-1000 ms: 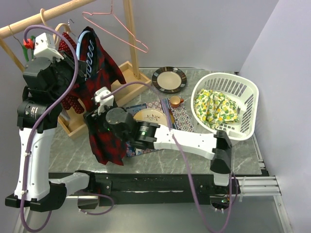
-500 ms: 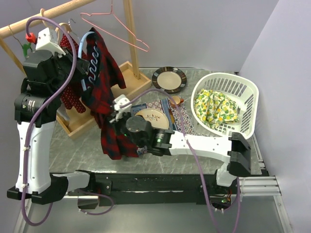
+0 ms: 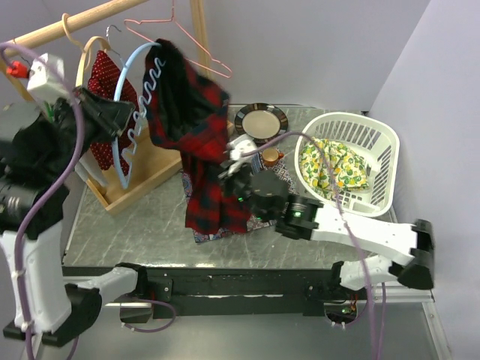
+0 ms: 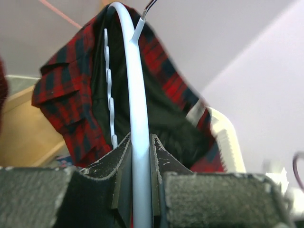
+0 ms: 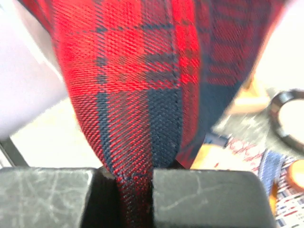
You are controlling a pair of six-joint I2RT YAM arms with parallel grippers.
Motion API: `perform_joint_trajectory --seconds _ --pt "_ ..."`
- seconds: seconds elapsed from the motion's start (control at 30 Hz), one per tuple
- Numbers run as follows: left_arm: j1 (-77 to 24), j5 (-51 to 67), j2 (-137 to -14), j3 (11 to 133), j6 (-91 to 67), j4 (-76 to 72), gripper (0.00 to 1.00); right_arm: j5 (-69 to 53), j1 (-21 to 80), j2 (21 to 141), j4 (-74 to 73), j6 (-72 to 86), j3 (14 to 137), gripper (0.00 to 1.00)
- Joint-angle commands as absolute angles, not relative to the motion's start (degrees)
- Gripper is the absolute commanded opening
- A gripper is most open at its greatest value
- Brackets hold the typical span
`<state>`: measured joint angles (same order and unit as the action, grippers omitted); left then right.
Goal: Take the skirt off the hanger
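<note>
A red and navy plaid skirt (image 3: pixel 204 154) hangs draped over one end of a light blue hanger (image 3: pixel 124 159), held up in the air in front of the rack. My left gripper (image 3: pixel 111 120) is shut on the hanger's bar (image 4: pixel 138 118), which runs straight up between the jaws (image 4: pixel 141 161). Plaid cloth (image 4: pixel 64 95) bunches round the hanger's top. My right gripper (image 3: pixel 234 168) is shut on a fold of the skirt (image 5: pixel 137 71) at its right side, the cloth pinched between the two black pads (image 5: pixel 135 192).
A wooden rack with a rod (image 3: pixel 71 25) stands at the back left, carrying a pink wire hanger (image 3: pixel 196 46) and a red dotted garment (image 3: pixel 111 88). A dark plate (image 3: pixel 261 122), an orange cup (image 3: pixel 270 156) and a white basket (image 3: pixel 381 161) of yellow cloth lie to the right.
My right gripper has shut on the skirt and moved right with it. The left arm has lifted the hanger up a little, and the skirt now hangs stretched toward the table's middle.
</note>
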<state>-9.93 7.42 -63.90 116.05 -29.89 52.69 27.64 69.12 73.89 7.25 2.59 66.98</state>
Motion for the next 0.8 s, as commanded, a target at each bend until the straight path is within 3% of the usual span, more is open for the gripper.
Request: perform_joint_trajectory --seconds 0.0,0.33,0.77 --pt "-9.8 17.8 -55.7 113.9 -30.5 43.3 0.01 28.7 67.5 64.3 11.2 -2.0 70.0 0.00" --pt "-9.8 25.4 -43.9 103.4 -28.7 44.1 0.01 33.3 64.9 58.9 10.7 -14.6 82.7 0.00" --pt "-9.8 15.7 -41.0 93.7 -26.0 38.4 0.01 37.4 48.5 63.5 10.9 -25.2 98.6 0.00"
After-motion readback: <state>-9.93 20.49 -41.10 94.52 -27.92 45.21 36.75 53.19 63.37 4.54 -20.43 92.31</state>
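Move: Still pinching the light-blue hanger at about its middle, the left hand has the tartan skirt's middle some 7 cm ahead, 13 cm right and 15 cm below; the red dotted skirt is 8 cm ahead, 5 cm left and 8 cm lower. From the right hand, already gripping the tartan skirt, the basket lies about 20 cm ahead, 38 cm right and 31 cm below, the hanger 3 cm ahead, 20 cm left and 18 cm above. Pulling the hanger and the tartan skirt apart: the right hand keeps its pinch on the cloth and sweeps up and right about 30 cm, away from the hanger, turning clockwise some 30 degrees with the fingers tipping up. The left keeps hold of the hanger and draws it back about 13 cm, turning clockwise, then eases a few centimetres forward and down. ##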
